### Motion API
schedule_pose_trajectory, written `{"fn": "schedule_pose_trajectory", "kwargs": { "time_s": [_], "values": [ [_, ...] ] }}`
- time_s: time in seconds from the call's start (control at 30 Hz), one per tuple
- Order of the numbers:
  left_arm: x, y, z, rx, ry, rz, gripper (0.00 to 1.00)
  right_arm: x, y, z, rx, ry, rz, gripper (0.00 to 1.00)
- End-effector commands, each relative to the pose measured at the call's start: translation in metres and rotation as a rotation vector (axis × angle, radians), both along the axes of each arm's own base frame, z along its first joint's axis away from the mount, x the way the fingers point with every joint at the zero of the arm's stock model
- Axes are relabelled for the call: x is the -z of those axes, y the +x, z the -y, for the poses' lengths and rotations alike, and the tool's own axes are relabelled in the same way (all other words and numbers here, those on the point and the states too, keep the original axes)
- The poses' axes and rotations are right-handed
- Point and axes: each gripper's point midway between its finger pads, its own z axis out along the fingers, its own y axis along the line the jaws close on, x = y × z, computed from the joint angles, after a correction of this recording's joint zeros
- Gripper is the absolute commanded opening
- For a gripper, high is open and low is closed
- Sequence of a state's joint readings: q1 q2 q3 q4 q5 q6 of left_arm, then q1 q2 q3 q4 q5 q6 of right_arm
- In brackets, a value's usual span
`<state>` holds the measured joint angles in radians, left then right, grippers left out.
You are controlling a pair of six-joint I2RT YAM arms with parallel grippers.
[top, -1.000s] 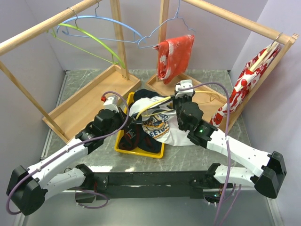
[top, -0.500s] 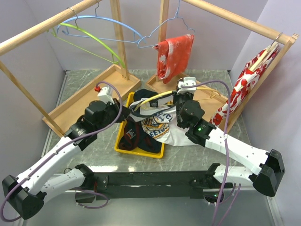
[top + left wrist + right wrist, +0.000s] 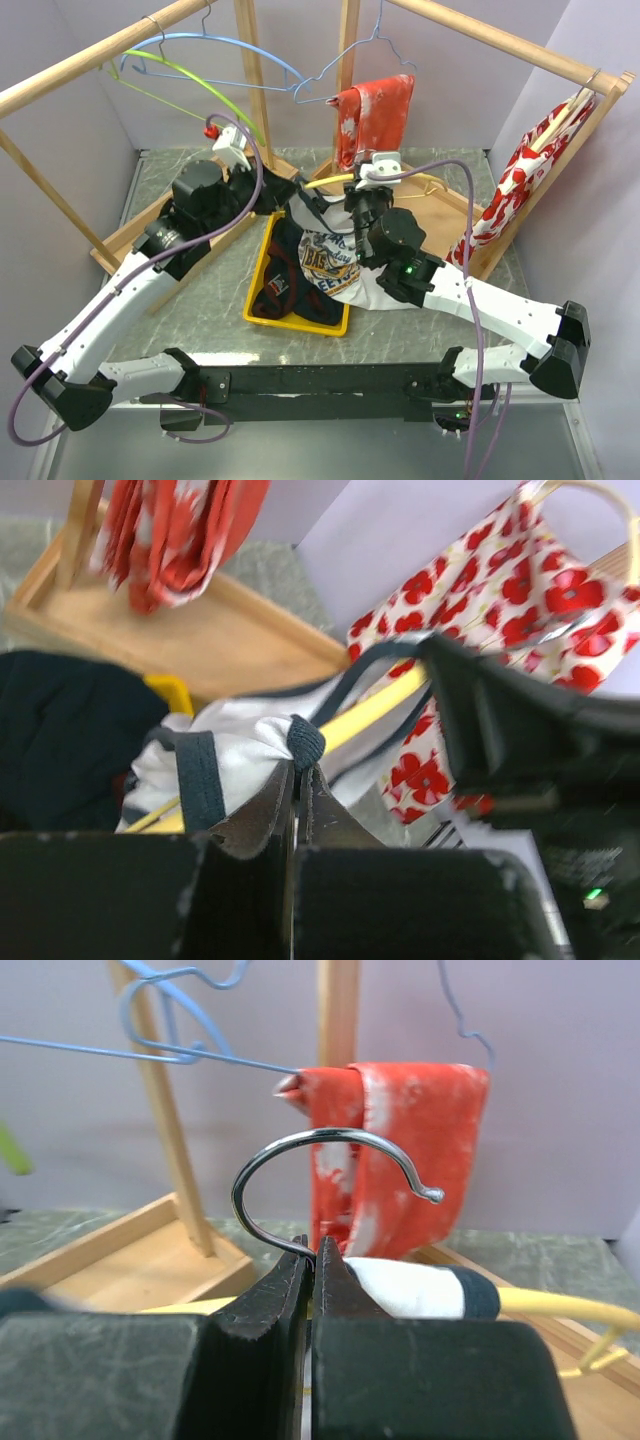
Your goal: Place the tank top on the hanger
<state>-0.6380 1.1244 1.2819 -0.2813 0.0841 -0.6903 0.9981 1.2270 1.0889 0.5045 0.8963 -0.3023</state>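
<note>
The tank top (image 3: 328,268), white with navy trim and a printed graphic, hangs lifted between my two grippers over the yellow bin (image 3: 258,272). My left gripper (image 3: 288,196) is shut on its navy-trimmed strap (image 3: 304,742). My right gripper (image 3: 358,192) is shut on the yellow hanger (image 3: 428,184) at the foot of its metal hook (image 3: 330,1140). A white strap (image 3: 410,1288) of the top lies over the hanger's arm (image 3: 565,1306) just right of my right fingertips. The yellow arm (image 3: 372,708) also runs under the cloth beside the left gripper (image 3: 300,768).
A dark clothes pile (image 3: 285,290) fills the bin. Wooden rails carry a light-blue hanger (image 3: 215,45), a lime-green hanger (image 3: 200,82) and a red floral garment (image 3: 372,118). Another floral garment (image 3: 520,175) hangs at the right. Wooden base trays (image 3: 180,225) sit behind.
My left arm has risen and swung back, pulling the strap up and back. The right gripper has lifted the hanger a little and shifted left. The tank top now hangs higher.
</note>
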Motion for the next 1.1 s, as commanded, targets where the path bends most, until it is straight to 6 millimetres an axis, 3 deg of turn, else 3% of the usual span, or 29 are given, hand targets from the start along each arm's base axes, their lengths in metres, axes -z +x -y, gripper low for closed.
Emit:
{"fn": "schedule_pose_trajectory", "kwargs": {
  "time_s": [0.0, 0.13, 0.2, 0.27, 0.3, 0.33, 0.43, 0.5, 0.57, 0.63, 0.67, 0.7, 0.77, 0.8, 0.83, 0.87, 0.9, 0.97, 1.0, 1.03, 1.07],
  "values": [
    [-0.049, -0.001, 0.006, 0.046, -0.037, 0.1, 0.01, -0.038, -0.012, -0.01, -0.048, 0.107, 0.06, 0.0],
    [-0.068, 0.0, 0.011, 0.065, -0.057, 0.128, 0.07, -0.047, -0.015, -0.014, -0.061, 0.097, 0.064, 0.0],
    [-0.08, -0.001, 0.013, 0.079, -0.063, 0.15, 0.11, -0.065, -0.019, -0.012, -0.074, 0.105, 0.074, 0.0],
    [-0.091, -0.006, 0.017, 0.121, -0.062, 0.181, 0.34, -0.087, -0.025, -0.012, -0.125, 0.123, 0.099, 0.0],
    [-0.105, -0.009, 0.02, 0.144, -0.074, 0.218, 0.47, -0.092, -0.027, -0.012, -0.141, 0.106, 0.09, 0.0],
    [-0.116, -0.016, 0.022, 0.179, -0.085, 0.246, 0.7, -0.116, -0.033, -0.007, -0.163, 0.148, 0.116, 0.0],
    [-0.173, -0.039, 0.013, 0.222, -0.149, 0.406, 0.88, -0.157, -0.048, 0.0, -0.236, 0.174, 0.159, 0.0],
    [-0.218, -0.068, -0.002, 0.242, -0.212, 0.551, 0.92, -0.185, -0.058, 0.007, -0.268, 0.192, 0.187, 0.0],
    [-0.243, -0.086, -0.014, 0.243, -0.247, 0.639, 0.96, -0.205, -0.065, 0.012, -0.291, 0.204, 0.218, 0.0],
    [-0.271, -0.112, -0.033, 0.233, -0.293, 0.744, 0.99, -0.242, -0.079, 0.026, -0.325, 0.238, 0.275, 0.0],
    [-0.279, -0.119, -0.04, 0.225, -0.303, 0.779, 0.99, -0.251, -0.081, 0.026, -0.34, 0.246, 0.287, 0.0],
    [-0.287, -0.132, -0.051, 0.213, -0.32, 0.817, 0.99, -0.278, -0.093, 0.043, -0.351, 0.29, 0.331, 0.0],
    [-0.299, -0.147, -0.064, 0.193, -0.344, 0.877, 0.99, -0.3, -0.102, 0.04, -0.405, 0.305, 0.374, 0.0],
    [-0.302, -0.155, -0.075, 0.168, -0.358, 0.895, 0.99, -0.324, -0.116, 0.057, -0.426, 0.358, 0.419, 0.0],
    [-0.303, -0.158, -0.079, 0.154, -0.357, 0.915, 0.99, -0.334, -0.122, 0.057, -0.456, 0.365, 0.444, 0.0],
    [-0.303, -0.164, -0.086, 0.138, -0.359, 0.925, 0.99, -0.337, -0.121, 0.048, -0.479, 0.362, 0.446, 0.0],
    [-0.303, -0.164, -0.092, 0.109, -0.364, 0.924, 0.99, -0.345, -0.126, 0.053, -0.49, 0.376, 0.46, 0.0],
    [-0.297, -0.164, -0.097, 0.083, -0.344, 0.921, 0.99, -0.34, -0.124, 0.043, -0.514, 0.373, 0.439, 0.0],
    [-0.297, -0.17, -0.104, 0.072, -0.344, 0.93, 0.99, -0.32, -0.114, 0.023, -0.522, 0.334, 0.394, 0.0],
    [-0.293, -0.169, -0.106, 0.056, -0.331, 0.915, 0.99, -0.308, -0.109, 0.016, -0.522, 0.321, 0.37, 0.0],
    [-0.284, -0.165, -0.106, 0.047, -0.302, 0.892, 1.0, -0.301, -0.111, 0.021, -0.52, 0.326, 0.36, 0.0]
  ]
}}
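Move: My right hand keeps its shut grip on the yellow hanger's neck, which lies about 14 cm to the right of my left hand and 2 cm ahead. My left hand still pinches the tank top's strap near the hanger's left end, roughly 3 cm ahead, 2 cm to its left and 3 cm below. From my right hand, the red cloth hangs some 20 cm ahead and 4 cm right, about level; the yellow tray lies 11 cm left, 5 cm ahead, 35 cm down. I carry the strap up a few centimetres with my left hand and open the fingers wide to let go of it, then swing that hand up, back and left, away from the hanger, tipping it up over 50 degrees. My right hand keeps pinching the hanger's neck and hoists it about 34 cm, drawing back 12 cm and ending to the right, turning counter-clockwise and tipping up. ##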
